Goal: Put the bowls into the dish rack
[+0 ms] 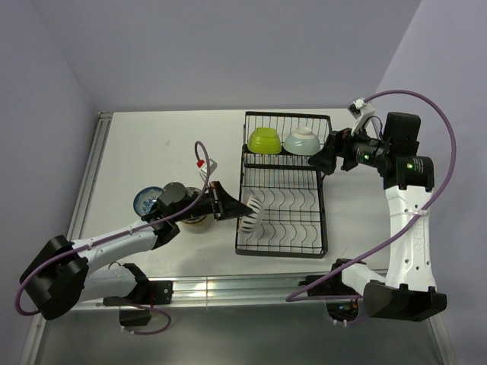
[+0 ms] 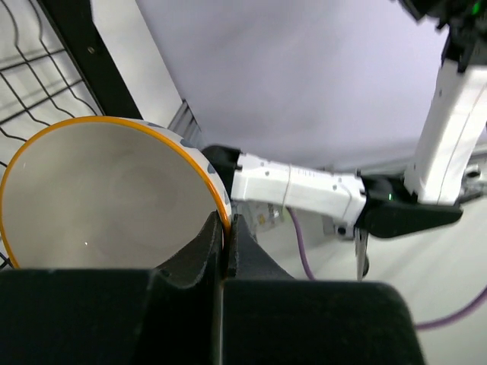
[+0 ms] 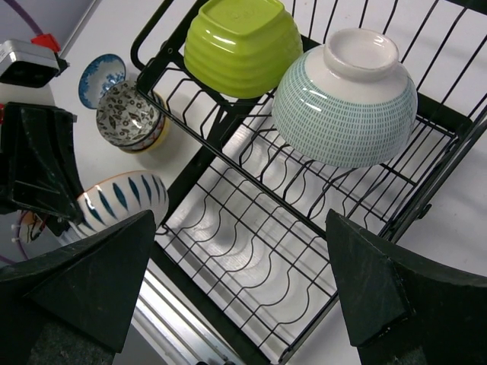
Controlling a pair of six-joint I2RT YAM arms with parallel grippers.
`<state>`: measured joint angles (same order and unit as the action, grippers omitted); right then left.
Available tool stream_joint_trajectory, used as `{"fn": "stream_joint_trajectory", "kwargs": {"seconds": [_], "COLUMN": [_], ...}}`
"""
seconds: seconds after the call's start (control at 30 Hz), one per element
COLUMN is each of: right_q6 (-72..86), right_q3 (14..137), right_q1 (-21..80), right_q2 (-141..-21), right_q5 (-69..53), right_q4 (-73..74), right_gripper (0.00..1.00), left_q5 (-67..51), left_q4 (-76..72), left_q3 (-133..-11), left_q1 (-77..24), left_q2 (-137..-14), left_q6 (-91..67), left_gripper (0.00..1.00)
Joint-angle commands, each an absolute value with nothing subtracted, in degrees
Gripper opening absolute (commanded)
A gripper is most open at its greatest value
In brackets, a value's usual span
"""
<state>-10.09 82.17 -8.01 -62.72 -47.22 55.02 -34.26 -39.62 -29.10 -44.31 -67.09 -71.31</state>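
Note:
The black dish rack (image 1: 278, 253) stands at table centre. A lime green bowl (image 1: 265, 140) and a pale mint bowl (image 1: 302, 140) rest upside down in its raised far basket. My left gripper (image 1: 232, 205) is shut on the rim of a white bowl with dark stripes (image 1: 253, 213), held on its side over the rack's left edge. In the left wrist view the pads (image 2: 227, 228) pinch that bowl's orange rim (image 2: 106, 198). My right gripper (image 1: 316, 161) hovers open by the basket's right end, with nothing between its fingers (image 3: 240, 217). Below it are the green bowl (image 3: 243, 46), mint bowl (image 3: 346, 99) and rack (image 3: 183, 182).
Left of the rack, a blue bowl (image 1: 146, 201), a dark patterned bowl (image 1: 173, 196) and a cream bowl (image 1: 196, 219) sit close together behind my left arm. A metal rail (image 1: 228, 287) runs along the near table edge.

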Motion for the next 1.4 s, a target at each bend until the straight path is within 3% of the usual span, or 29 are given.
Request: {"fn": "stream_joint_trajectory", "kwargs": {"seconds": [0.0,0.27,1.37], "right_q6": [-10.7,-9.6,-13.3], "right_q3": [82.8,81.6,78.4], "right_q1": [-8.5,-8.8,-9.0], "right_q2": [-62.8,-62.8,-61.1], "right_q5": [-47.9,-48.9,-50.4], "right_q4": [55.2,53.8,56.2], "right_gripper": [1.00,1.00,0.98], "left_q5": [-26.6,-20.3,-18.4], "left_q4": [-47.6,-44.5,-57.0], "left_q3": [-29.4,-30.2,-35.5], "left_q1": [-45.4,-47.4,-46.1], "left_q2": [-66.5,-70.7,-85.9], "left_q6": [-76.4,-78.9,-76.3], "left_gripper": [0.00,0.00,0.00]}}
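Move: The left hand holds the striped bowl by its rim; the empty left-hand slots of the dish rack's lower shelf lie about 6 cm ahead, 6 cm right and 13 cm below. The green bowl is some 20 cm ahead and 6 right, the teal bowl 20 ahead and 17 right, both a little lower. From the idle right hand those slots are roughly 6 cm back, 14 left and 22 below. Left hand brings the still-pinched striped bowl about 6 cm forward, 6 down, 4 right, towards the slots. ##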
